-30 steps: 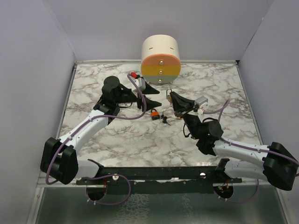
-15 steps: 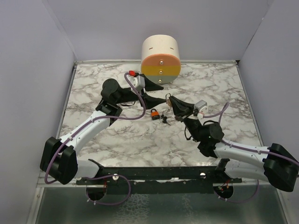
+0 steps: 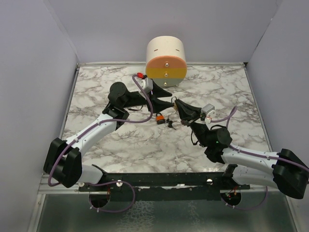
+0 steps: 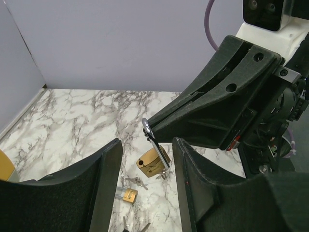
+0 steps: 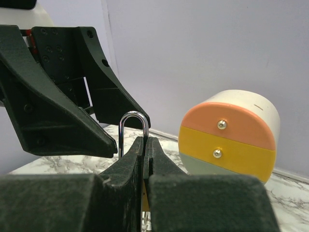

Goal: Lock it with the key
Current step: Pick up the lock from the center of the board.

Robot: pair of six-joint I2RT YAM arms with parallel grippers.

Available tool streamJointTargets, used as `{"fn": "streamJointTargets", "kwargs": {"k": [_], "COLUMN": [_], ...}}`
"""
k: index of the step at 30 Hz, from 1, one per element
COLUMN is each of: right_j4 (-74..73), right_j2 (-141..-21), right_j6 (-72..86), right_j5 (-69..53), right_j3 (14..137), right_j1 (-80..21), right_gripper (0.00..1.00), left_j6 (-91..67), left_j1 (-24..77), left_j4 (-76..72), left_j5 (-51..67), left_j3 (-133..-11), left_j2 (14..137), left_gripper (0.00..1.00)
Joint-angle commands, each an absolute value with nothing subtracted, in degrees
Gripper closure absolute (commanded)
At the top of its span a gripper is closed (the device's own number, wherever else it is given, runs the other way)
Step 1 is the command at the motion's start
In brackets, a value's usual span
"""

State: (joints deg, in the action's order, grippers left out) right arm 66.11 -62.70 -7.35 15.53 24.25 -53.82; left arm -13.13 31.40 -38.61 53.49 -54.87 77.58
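Note:
My right gripper (image 3: 176, 103) (image 5: 145, 140) is shut on the silver shackle (image 5: 133, 126) of a brass padlock (image 4: 152, 164), holding it up above the marble table; the brass body hangs below the fingers. My left gripper (image 3: 166, 96) (image 4: 147, 145) is open and faces the right gripper. Its jaws stand either side of the held padlock, with a gap on each side. The key (image 3: 170, 123), a tiny black-headed bunch, lies on the table just below both grippers, beside a small padlock (image 3: 159, 117).
A cream round cabinet (image 3: 165, 60) (image 5: 227, 140) with orange, yellow and grey drawer fronts stands at the back centre. A small brass padlock (image 4: 128, 194) and loose silvery keys (image 4: 135, 182) lie on the marble under the grippers. Lilac walls close in the table on three sides.
My left gripper has swung right and up to meet the right gripper, and its jaws have narrowed a little. The right gripper has stayed almost still with the padlock.

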Motion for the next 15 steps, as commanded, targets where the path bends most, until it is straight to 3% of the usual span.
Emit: {"fn": "streamJointTargets", "kwargs": {"k": [1, 15], "right_j4": [69.0, 68.2], "right_j2": [-62.8, -62.9], "right_j6": [-7.8, -7.9], "right_j5": [13.8, 12.9], "right_j3": [24.9, 25.3], "right_j1": [-54.1, -54.1], "right_gripper": [0.99, 0.99], "left_j6": [-13.9, -14.6], "left_j1": [31.9, 32.2], "left_j4": [-41.2, -41.3], "left_j5": [53.7, 55.2], "left_j3": [-55.7, -56.8], "left_j2": [77.8, 78.9], "left_gripper": [0.53, 0.93]}}
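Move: The brass lock is held by its shackle in the right fingers, its middle about 3 cm below that hand's pads. From the left hand the same lock is roughly 1 cm back, 1 cm right and 3 cm below, its shackle already between the open fingers. On the table some 27 cm below the left hand lie the orange padlock, about 8 cm ahead and 5 cm left, the loose keys, about 6 cm straight ahead, and the other brass lock, about 7 cm ahead and 9 cm right. The left hand, its fingers pointing right towards the other gripper, stays in place to within about half a centimetre and closes from roughly half open to nearly shut, bringing its pads onto the shackle of the brass lock from the front and back sides. The right hand stands still with its fingers shut, keeping its pinch on the shackle beside the left fingertips, so that both grippers are on the lock at the end. ##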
